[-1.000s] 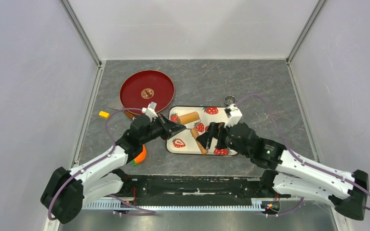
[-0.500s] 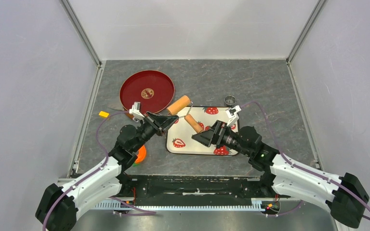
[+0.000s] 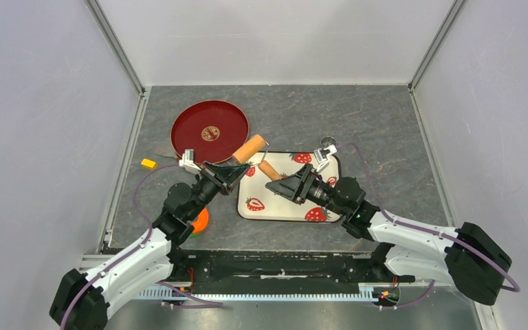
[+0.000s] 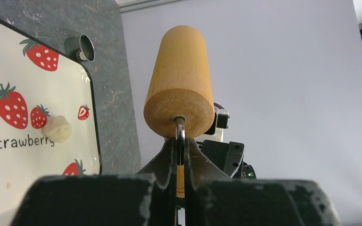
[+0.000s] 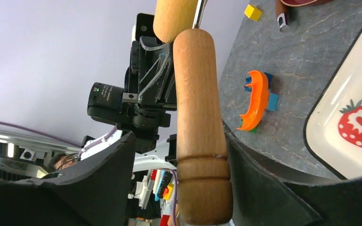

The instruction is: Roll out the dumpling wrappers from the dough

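My left gripper [image 4: 180, 143] [image 3: 239, 171] is shut on the thin metal rod of the tan wooden roller [image 4: 181, 84] [image 3: 248, 147] and holds it up over the tray's far-left corner. The roller's wooden handle [image 5: 200, 127] [image 3: 269, 170] stands between the fingers of my right gripper [image 5: 176, 134] [image 3: 276, 186], which is open. Its right finger lies against the handle and a gap shows at the left one. The dough [image 4: 58, 128], a small cream lump, lies on the strawberry tray [image 4: 9, 165] [image 3: 258, 210]. No dumpling wrappers are in view.
A red plate [image 3: 210, 130] sits at the back left. A small metal ring [image 3: 328, 142] [image 4: 86, 47] stands beyond the tray's far edge. A yellow block [image 3: 148, 163] and an orange toy [image 3: 201, 220] [image 5: 257, 99] lie left of the tray.
The left gripper has lifted the roller off the tray and swung it up to the far left. The right gripper has followed to the handle, its jaws narrowing around it.
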Robot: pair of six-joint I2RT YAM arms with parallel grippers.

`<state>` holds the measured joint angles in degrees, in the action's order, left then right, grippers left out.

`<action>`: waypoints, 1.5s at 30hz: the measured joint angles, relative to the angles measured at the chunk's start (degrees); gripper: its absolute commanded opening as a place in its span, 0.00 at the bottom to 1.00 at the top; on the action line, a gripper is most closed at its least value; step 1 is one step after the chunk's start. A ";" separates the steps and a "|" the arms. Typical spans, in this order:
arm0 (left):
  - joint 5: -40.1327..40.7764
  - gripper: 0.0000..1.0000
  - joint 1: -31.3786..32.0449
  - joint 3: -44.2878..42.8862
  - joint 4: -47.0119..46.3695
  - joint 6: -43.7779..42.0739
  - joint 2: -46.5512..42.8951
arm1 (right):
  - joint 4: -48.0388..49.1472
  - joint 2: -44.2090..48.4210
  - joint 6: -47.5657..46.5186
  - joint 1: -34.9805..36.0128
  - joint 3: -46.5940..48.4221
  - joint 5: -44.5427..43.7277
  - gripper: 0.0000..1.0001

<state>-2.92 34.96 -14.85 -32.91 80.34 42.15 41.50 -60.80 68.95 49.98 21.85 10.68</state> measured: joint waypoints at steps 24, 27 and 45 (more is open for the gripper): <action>3.85 0.02 0.00 0.50 2.62 0.46 -3.96 | 7.78 -6.60 6.16 -3.34 1.97 -1.29 0.52; 4.44 0.02 -0.02 0.70 2.78 0.48 -4.20 | 8.20 -8.26 6.60 -3.39 2.93 -1.18 0.41; 5.35 0.94 -0.20 1.40 4.17 2.71 -3.69 | 5.81 -11.93 5.70 -4.22 6.49 -0.33 0.00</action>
<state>2.44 34.76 -13.45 -28.73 83.05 38.46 47.31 -72.73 74.65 45.76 28.34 10.35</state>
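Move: The rolling pin's wooden handle lies between the open right fingers, its middle about 2 cm ahead and 2 cm to the left, level with the hand. The dough ball is roughly 10 cm to the right, 3 cm back and 20 cm below. From the left hand, which pinches the pin's metal rod, the handle is some 9 cm to the right, 4 cm back and slightly lower; the roller is about 6 cm ahead. Right hand advances about 5 cm along the handle and closes on it; left fingers then open off the rod. ##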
